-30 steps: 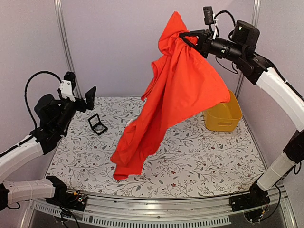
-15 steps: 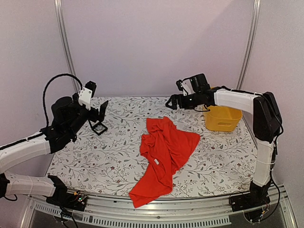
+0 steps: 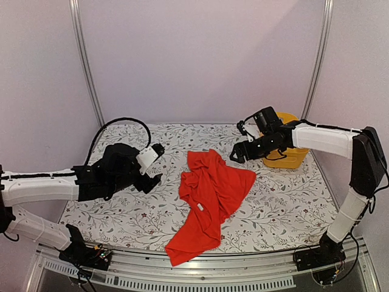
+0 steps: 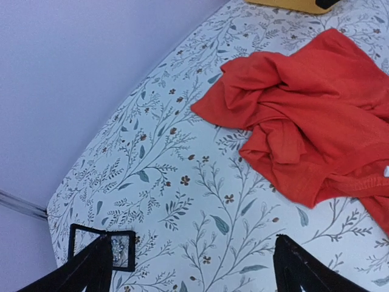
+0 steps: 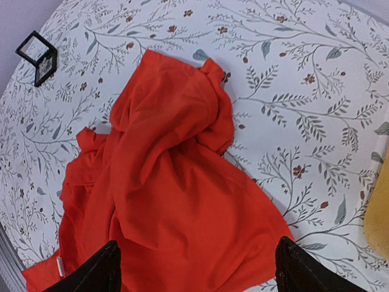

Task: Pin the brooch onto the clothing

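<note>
The clothing, a bright red-orange T-shirt (image 3: pixel 209 198), lies crumpled in the middle of the table, seen too in the left wrist view (image 4: pixel 304 121) and the right wrist view (image 5: pixel 176 182). The brooch (image 4: pixel 118 249) glitters inside a small black display box (image 4: pixel 100 246), which also shows far off in the right wrist view (image 5: pixel 37 56). My left gripper (image 4: pixel 194 274) is open and empty, well above the table, its left finger partly hiding the box in the left wrist view. In the top view this gripper (image 3: pixel 153 181) sits left of the shirt and the arm hides the box. My right gripper (image 5: pixel 197 274) hangs open above the shirt's right part, near its far right edge (image 3: pixel 237 153).
A yellow basket (image 3: pixel 290 157) stands at the back right, partly behind the right arm. The flower-patterned tablecloth (image 3: pixel 285 201) covers the table. Metal frame posts (image 3: pixel 85 67) rise at the back corners.
The right gripper let go of the shirt, which dropped from high up into a heap on the table. The left arm swung down and inward over the display box.
</note>
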`<state>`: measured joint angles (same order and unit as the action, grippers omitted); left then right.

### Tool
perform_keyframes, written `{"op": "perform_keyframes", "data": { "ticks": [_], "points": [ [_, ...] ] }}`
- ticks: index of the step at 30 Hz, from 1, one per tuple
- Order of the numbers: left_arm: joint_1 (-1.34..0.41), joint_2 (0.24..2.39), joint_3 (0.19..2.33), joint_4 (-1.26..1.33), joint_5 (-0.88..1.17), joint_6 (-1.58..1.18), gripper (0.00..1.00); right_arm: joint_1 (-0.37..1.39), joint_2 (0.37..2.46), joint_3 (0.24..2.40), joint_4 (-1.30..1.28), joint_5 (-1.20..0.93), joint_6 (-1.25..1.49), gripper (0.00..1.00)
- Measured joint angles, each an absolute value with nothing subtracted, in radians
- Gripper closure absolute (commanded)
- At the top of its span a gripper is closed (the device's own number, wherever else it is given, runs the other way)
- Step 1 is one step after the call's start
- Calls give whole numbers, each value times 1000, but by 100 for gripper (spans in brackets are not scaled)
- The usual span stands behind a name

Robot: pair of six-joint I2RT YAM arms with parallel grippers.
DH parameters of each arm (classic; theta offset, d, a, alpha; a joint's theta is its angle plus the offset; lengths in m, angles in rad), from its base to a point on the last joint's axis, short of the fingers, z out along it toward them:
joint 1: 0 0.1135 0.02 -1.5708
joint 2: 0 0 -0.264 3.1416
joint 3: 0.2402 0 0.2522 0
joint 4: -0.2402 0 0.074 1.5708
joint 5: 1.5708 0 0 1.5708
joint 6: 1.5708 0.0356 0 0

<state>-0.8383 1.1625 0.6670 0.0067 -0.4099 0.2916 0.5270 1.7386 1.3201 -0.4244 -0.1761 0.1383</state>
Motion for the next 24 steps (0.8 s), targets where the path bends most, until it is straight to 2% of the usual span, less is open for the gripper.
{"op": "perform_keyframes", "data": {
  "ticks": [6, 10, 13, 16, 21, 24],
  "points": [
    [-1032, 1294, 677, -123, -337, 257, 13, 575, 1696, 1145, -481, -191, 152, 32],
    [-1137, 1358, 616, -102, -315, 268, 12, 584, 1699, 1117, -491, -174, 153, 34],
    [-1163, 1440, 591, -101, -331, 286, 12, 591, 1750, 1116, -492, -158, 153, 34],
    [-1158, 1479, 592, -78, -357, 309, 12, 593, 1844, 1132, -500, -139, 150, 43],
    [-1114, 1439, 593, -32, -357, 348, 10, 596, 2028, 1385, -569, -72, 123, 60],
    [-1083, 1375, 593, -3, -374, 354, 8, 594, 2175, 1613, -624, -19, 83, 64]
  ]
}}
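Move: Some 13 cm below the right hand lies the clothing's upper-right part, about 4 cm back and 2 cm left; the white tag is 15 cm back and 14 cm left of the hand, and the yellow bin 10 cm ahead and 13 cm right, its middle 8 cm down. From the left hand, that upper-right part is roughly 25 cm right, 4 cm ahead and 17 cm below; the brooch box is 13 cm ahead, 9 cm left. Right hand drops 12 cm and back, then sweeps forward, closing on the clothing; left drops back, rises slightly. ##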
